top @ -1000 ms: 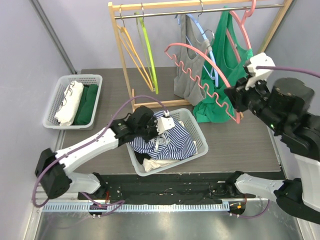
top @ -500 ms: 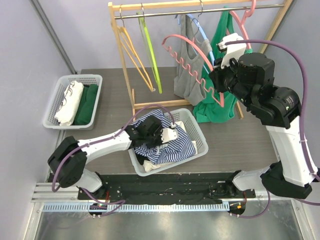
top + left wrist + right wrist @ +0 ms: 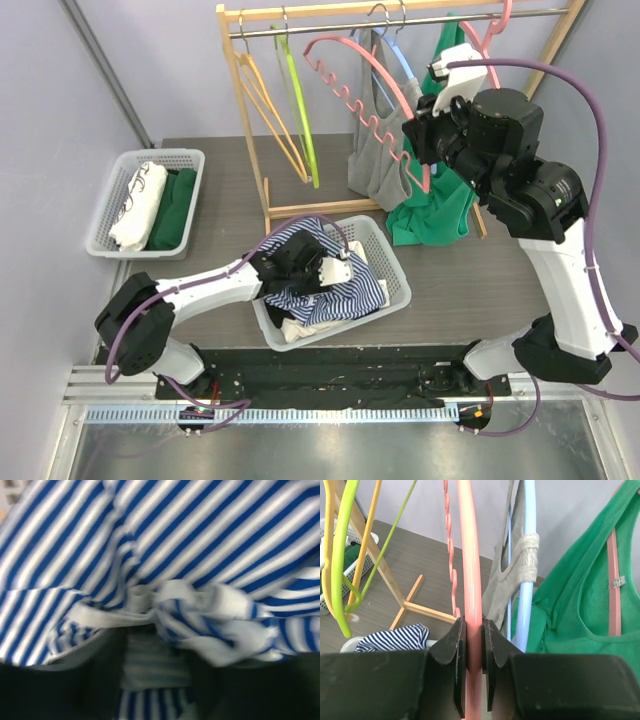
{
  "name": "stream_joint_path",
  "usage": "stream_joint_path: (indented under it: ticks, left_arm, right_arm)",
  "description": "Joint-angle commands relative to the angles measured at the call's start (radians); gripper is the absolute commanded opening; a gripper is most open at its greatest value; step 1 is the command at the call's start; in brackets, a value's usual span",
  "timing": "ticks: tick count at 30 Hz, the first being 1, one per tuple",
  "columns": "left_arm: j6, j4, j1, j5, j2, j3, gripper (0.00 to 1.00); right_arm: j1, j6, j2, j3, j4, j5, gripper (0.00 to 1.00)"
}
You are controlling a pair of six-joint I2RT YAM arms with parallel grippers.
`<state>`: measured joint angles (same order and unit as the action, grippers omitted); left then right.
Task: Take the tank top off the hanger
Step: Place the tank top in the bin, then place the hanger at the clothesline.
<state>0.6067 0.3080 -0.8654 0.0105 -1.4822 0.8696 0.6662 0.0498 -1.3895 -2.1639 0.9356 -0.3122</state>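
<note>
The blue-and-white striped tank top point(image 3: 330, 285) lies bunched in the grey basket point(image 3: 397, 277), off any hanger. My left gripper point(image 3: 335, 268) is pressed down onto it. In the left wrist view the striped cloth point(image 3: 200, 545) fills the frame, and the dark fingers point(image 3: 100, 680) stand apart with loose cloth between them. My right gripper point(image 3: 420, 135) is shut on the bare pink hanger point(image 3: 470, 555) and holds it high beside the rail. The jaws pinch the hanger's arm point(image 3: 474, 630).
A wooden rack point(image 3: 245, 110) carries yellow point(image 3: 262, 105) and lime point(image 3: 298, 110) hangers, a grey top point(image 3: 375, 150) on a blue hanger, and a green top point(image 3: 435, 210). A second basket point(image 3: 120, 175) with folded clothes sits at the far left.
My right arm has lifted the pink hanger up and to the left, toward the rail. My left gripper has opened over the striped top in the basket.
</note>
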Motion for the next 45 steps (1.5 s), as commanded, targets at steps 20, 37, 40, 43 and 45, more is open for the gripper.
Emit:
stream_joint_path:
  ticks: [20,37,40,43,45]
  left_arm:
    - [-0.166,0.443,-0.040,0.031,0.097,0.422,1.00]
    - [-0.174,0.683,-0.078,0.203,0.106,0.729,1.00]
    - [-0.156,0.730,-0.081,0.226,0.108,0.799,1.00]
    - [-0.137,0.770,-0.081,0.243,0.111,0.864,1.00]
    - [-0.133,0.796,-0.083,0.264,0.115,0.888,1.00]
  right_arm:
    - [0.118,0.093,-0.075,-0.079,-0.201,-0.117,0.01]
    - [0.119,0.150,-0.144,-0.099,-0.218,-0.169,0.01]
    - [0.119,0.151,-0.157,-0.086,-0.218,-0.180,0.01]
    - [0.121,0.150,-0.170,-0.083,-0.216,-0.188,0.01]
    - [0.119,0.150,-0.177,-0.086,-0.213,-0.189,0.01]
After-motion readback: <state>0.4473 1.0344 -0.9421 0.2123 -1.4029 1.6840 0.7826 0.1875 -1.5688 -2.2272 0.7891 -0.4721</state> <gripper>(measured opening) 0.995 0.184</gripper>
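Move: The left hand is down in the bin, fingers half open in the striped tank top, whose middle lies about 3 cm below them; the bin's middle is level ahead and some 3 cm right, the black tank top 4 cm back and 9 left. The right hand grips the pink hanger; the free rail spot lies about 15 cm ahead, 10 left and 10 above. From this hand the grey tank top is 15 ahead, 2 left, 8 below. Straight up for the most part, some 23 cm, the left hand pulls out of the striped tank top as its fingers spread from half to fully open, drifting a little back and right and tilting about 15 degrees. The right hand keeps its grip on the empty pink hanger and carries it roughly 5 cm left, then on forward, 4 cm in all, its hook at the rail, towards the space beside the light-green hanger. ##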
